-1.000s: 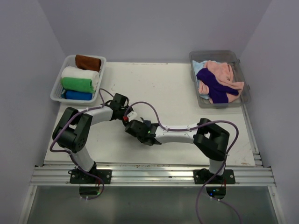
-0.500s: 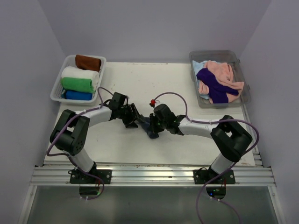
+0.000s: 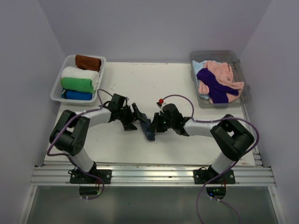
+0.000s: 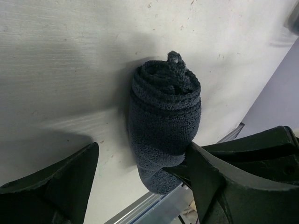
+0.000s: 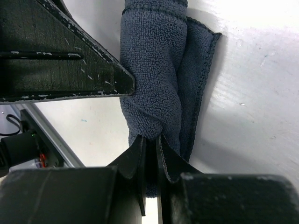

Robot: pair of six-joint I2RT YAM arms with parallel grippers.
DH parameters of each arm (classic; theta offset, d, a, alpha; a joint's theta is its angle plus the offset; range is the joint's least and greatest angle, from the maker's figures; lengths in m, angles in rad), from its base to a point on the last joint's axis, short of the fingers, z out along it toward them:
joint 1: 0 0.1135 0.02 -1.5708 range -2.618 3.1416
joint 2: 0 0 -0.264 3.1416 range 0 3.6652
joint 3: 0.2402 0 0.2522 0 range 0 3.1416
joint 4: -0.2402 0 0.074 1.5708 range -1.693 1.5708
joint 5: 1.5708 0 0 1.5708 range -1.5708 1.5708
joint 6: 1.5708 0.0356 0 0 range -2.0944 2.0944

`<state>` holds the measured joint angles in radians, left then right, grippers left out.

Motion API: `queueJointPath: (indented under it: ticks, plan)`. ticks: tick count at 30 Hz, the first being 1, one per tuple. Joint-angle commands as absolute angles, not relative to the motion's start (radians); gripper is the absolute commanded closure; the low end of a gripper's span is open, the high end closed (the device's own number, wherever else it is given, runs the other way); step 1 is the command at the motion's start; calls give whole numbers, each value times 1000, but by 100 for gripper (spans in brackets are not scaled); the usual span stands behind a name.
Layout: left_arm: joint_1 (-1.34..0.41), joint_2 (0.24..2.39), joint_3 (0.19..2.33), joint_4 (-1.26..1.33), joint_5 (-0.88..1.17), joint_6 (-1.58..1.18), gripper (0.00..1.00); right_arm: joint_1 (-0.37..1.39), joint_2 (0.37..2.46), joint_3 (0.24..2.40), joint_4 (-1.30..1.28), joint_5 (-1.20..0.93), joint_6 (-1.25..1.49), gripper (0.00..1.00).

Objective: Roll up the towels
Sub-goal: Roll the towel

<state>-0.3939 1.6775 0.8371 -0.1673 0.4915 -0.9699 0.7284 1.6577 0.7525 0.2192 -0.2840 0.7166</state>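
Note:
A rolled dark grey-blue towel point(image 3: 149, 130) lies on the white table point(image 3: 187, 88) between both arms. My left gripper point(image 3: 138, 119) is open, its jaws straddling the roll point(image 4: 166, 121); the right finger point(image 4: 224, 182) touches the roll's side and the left finger point(image 4: 70, 182) stands apart. My right gripper point(image 3: 157, 125) comes from the right and is shut on a fold at the towel's point(image 5: 154, 70) near end. A loose edge of the towel point(image 5: 201, 84) lies flat against the table beside the roll.
A white basket point(image 3: 59, 86) at the back left holds rolled towels: rust-brown point(image 3: 88, 62), white point(image 3: 79, 73), green point(image 3: 77, 84) and blue point(image 3: 77, 95). A clear bin point(image 3: 194, 58) at the back right holds loose pink point(image 3: 219, 72), purple point(image 3: 212, 84) and pale blue cloths.
My left gripper has opened wide around the towel. The right arm has swung from lying across the front to reaching in from the right, still pinching the towel.

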Motion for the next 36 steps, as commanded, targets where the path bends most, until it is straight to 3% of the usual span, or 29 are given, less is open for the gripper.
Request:
queueJointPath:
  ticks: [1, 5, 11, 19, 26, 36]
  plan:
    - [-393, 1638, 825, -107, 512, -982, 23, 716, 1657, 723, 320, -336, 772, 100]
    - [-410, 1647, 810, -72, 538, -1006, 25, 696, 1672, 700, 371, -360, 811, 100]
    - [-414, 1661, 781, -18, 574, -1029, 18, 683, 1694, 675, 434, -388, 845, 100]
    - [-439, 1655, 703, 152, 580, -1124, 31, 658, 1712, 646, 529, -432, 906, 100]
    - [-462, 1669, 692, 199, 563, -1146, 21, 649, 1726, 630, 578, -442, 940, 100]
    - [-472, 1747, 756, 193, 545, -1157, 48, 646, 1755, 614, 634, -451, 973, 100]
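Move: The dark blue towel roll lies some 4 cm to the left hand's right, 2 cm back and slightly below; its coiled far end is about 3 cm ahead and 2 cm right of that hand. The right fingertips, already pinching the roll, are about 6 cm right and 2 cm back of the left hand. From the right hand the roll's middle lies about 2 cm left, 1 cm ahead, 1 cm lower. Rightward by about 3.5 cm and a little back, the left hand brings its wide-open fingers in around the towel roll, its fingers tipping some 10 degrees flatter. It sinks about 1 cm at the very end while the jaws narrow partway on the roll's two sides. The right hand stays in place, keeps its pinch and turns about 15 degrees, its fingers levelling out. ##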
